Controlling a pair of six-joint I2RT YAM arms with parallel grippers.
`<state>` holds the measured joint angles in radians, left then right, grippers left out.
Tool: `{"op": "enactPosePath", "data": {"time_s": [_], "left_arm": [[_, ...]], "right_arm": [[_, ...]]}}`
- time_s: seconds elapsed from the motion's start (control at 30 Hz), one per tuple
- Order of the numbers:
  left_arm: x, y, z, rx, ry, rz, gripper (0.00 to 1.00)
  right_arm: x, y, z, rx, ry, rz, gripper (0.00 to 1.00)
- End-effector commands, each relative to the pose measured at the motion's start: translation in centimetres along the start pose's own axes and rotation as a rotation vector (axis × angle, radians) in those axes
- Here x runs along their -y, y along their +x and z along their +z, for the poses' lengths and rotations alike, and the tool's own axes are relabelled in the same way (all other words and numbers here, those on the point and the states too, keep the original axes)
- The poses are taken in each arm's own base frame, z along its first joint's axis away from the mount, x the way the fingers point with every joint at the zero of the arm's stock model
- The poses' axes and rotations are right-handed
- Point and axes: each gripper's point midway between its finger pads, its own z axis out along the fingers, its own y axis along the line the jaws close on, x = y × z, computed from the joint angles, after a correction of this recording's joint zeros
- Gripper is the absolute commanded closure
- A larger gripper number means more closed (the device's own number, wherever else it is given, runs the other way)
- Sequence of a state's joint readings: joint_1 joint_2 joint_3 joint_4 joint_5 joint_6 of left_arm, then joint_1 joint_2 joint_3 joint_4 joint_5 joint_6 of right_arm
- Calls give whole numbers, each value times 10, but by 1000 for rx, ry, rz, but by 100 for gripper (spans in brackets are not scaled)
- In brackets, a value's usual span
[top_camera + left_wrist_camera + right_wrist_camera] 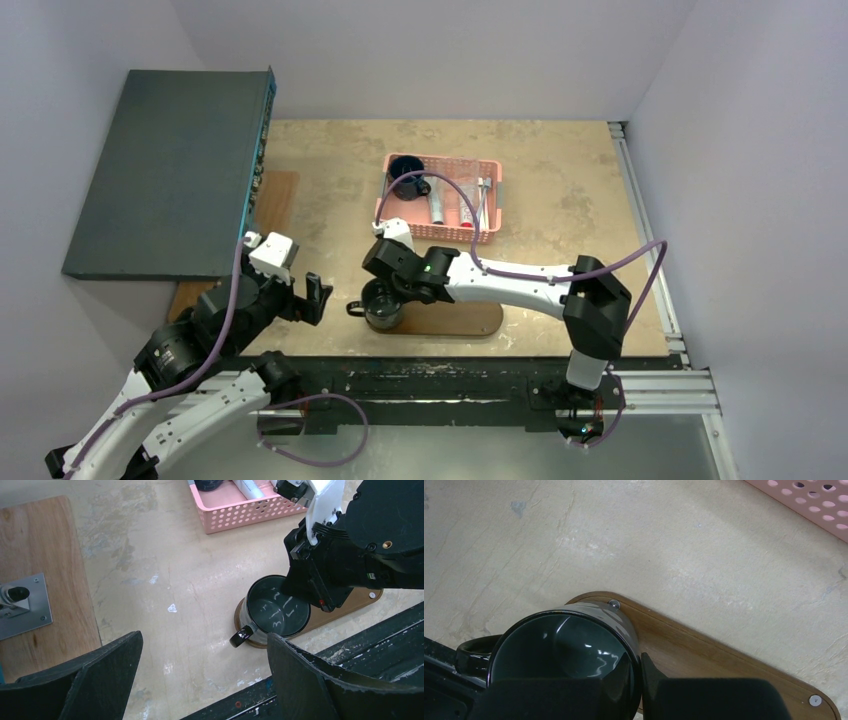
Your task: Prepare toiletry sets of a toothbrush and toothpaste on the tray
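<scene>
The dark brown oval tray (470, 322) lies near the table's front edge. A glossy black mug (383, 305) is at its left end; whether it rests on the tray or hangs just above it cannot be told. My right gripper (640, 660) is shut on the mug's rim (631, 630), one finger inside and one outside. Silvery toothpaste tubes (438, 207) and a pale toothbrush (484, 200) lie in the pink basket (440, 232). My left gripper (205, 640) is open and empty, left of the mug (277, 611) and high over bare table.
A second dark cup (406, 170) sits in the basket's back left corner. A big dark grey box (170, 170) overhangs the table's left side. A pale wooden board (40, 555) with a metal bracket (22, 605) lies under it. A black rail (450, 385) runs along the front.
</scene>
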<state>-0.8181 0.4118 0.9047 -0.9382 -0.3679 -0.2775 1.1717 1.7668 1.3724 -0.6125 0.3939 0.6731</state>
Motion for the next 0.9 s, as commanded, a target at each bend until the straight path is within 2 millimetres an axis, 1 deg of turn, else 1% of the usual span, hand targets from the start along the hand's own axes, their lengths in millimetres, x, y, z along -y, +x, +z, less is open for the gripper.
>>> {"op": "enactPosePath", "data": {"time_s": [0.0, 0.23, 0.3, 0.4, 0.47, 0.53, 0.73, 0.87], "left_arm": [[-1, -6, -1, 24, -8, -24, 5], [-1, -5, -1, 21, -10, -24, 5], [-1, -5, -1, 21, -10, -23, 5], [-1, -5, 0, 20, -12, -22, 5], [-1, -5, 0, 19, -12, -22, 5], [-1, -5, 0, 20, -13, -23, 5], [-1, -5, 0, 19, -11, -22, 5], [-1, -5, 0, 18, -12, -21, 5]], "right_arm": [[-13, -23, -7, 79, -27, 51, 89], [-17, -27, -10, 88, -35, 42, 73], [-17, -28, -12, 92, -34, 40, 71], [-19, -36, -18, 110, -45, 44, 64], [-18, -42, -24, 128, -46, 46, 62], [-23, -46, -30, 136, -80, 37, 61], [-15, -68, -43, 199, -47, 5, 60], [-7, -87, -49, 238, -27, -12, 60]]}}
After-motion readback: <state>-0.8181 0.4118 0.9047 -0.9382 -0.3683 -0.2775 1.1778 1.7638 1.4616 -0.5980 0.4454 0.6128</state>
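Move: The right hand still pinches the right rim of the dark green mug, which stands on the left end of the wooden tray; the mug's middle lies about 4 cm left, 2 cm back and 4 cm below. The tray's middle is some 6 cm right and 4 cm back. The pink basket's centre is roughly 21 cm ahead and 8 cm right, its blue mug about 24 cm straight ahead. From the left hand, the green mug is some 12 cm right, 3 cm ahead and 18 cm below. The right hand's pinch on the green mug's rim ends: the fingers spread to a bit under half open, one tip on the inner side, the other outside. Once they part, the hand rises about 3.5 cm away from the tray, gathering speed, drifting some 1.5 cm left and, late on, as much forward, while the fingers tip up about 5 degrees. ##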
